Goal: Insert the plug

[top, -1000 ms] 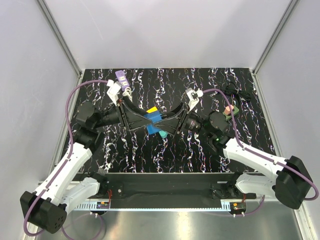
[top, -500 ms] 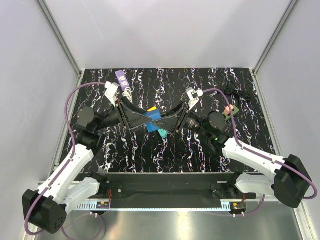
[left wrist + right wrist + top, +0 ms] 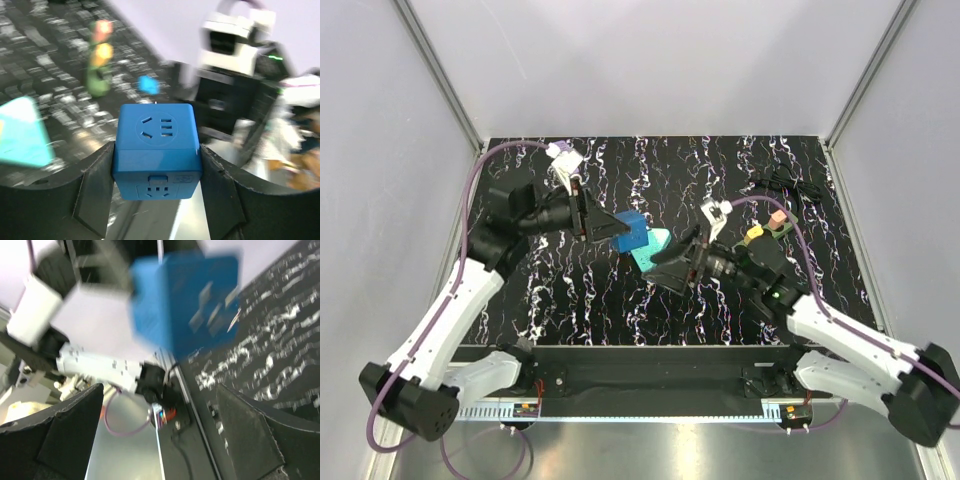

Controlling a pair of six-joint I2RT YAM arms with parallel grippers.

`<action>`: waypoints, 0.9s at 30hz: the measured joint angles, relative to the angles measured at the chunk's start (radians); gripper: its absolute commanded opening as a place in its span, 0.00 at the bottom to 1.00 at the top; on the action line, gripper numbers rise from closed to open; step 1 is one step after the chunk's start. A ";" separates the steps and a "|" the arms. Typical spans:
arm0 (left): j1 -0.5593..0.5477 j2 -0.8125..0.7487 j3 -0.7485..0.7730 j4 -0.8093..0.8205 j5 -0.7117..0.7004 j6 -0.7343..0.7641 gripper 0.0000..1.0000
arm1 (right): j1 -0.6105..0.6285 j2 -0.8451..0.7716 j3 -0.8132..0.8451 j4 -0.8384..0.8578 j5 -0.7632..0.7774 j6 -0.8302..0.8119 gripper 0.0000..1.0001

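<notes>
My left gripper is shut on a blue cube socket, its two black fingers pressing the cube's sides. The cube hangs above the middle of the table, with socket holes on its front and top faces. My right gripper stands open just right of the cube and nearer the table's front edge, with nothing between its fingers. In the right wrist view the cube is a blur ahead of the jaws. A black plug-like piece with a cable lies at the back right.
A teal wedge-shaped piece sits right beside the cube, between the two grippers. A green, yellow and pink object lies at the right. A purple piece is at the back left. Grey walls enclose the black marbled table.
My right gripper has opened, let go of the blue cube and drawn back to the right. My left arm keeps the cube and has swung it slightly towards the back.
</notes>
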State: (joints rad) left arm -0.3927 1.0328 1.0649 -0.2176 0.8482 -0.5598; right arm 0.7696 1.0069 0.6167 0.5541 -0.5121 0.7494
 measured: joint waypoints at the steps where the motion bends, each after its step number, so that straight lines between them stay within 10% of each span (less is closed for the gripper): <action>1: 0.000 0.021 0.037 -0.064 -0.027 0.050 0.00 | -0.003 -0.039 -0.015 -0.043 -0.005 -0.015 1.00; 9: -0.086 0.320 0.303 -0.491 -0.340 0.388 0.00 | -0.070 -0.232 0.024 -0.439 0.078 -0.171 1.00; 19: -0.265 0.556 0.505 -0.722 -0.571 0.684 0.00 | -0.392 0.022 0.132 -0.649 0.016 -0.211 0.97; 27: -0.267 0.705 0.528 -0.732 -0.585 0.751 0.00 | -0.516 0.319 0.255 -0.623 -0.096 -0.164 0.68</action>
State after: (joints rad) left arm -0.6598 1.7378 1.5925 -0.9497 0.2634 0.1909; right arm 0.2539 1.3254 0.8719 -0.0689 -0.6083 0.5854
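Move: The left gripper holds the blue plug. The teal triangular socket lies some 15 cm ahead of that hand, 5 cm to its right and 30 cm below, with the yellow plug at its far-left corner, about 5 cm ahead and 5 cm left of the socket's middle. From the empty right gripper the teal socket is about 19 cm ahead, 1 cm left and 27 cm down; the green strip is about 21 cm ahead and 26 cm right. Bring the left gripper down about 18 cm and some 7 cm forward towards the teal socket, tipping its fingers from sideways to steeply down (about 55 degrees) while keeping the grip on the blue plug. Swing the empty right gripper aside to the right, then forward and down past it, some 15 cm out, its fingers tipping down, turning clockwise and narrowing partway late on. ##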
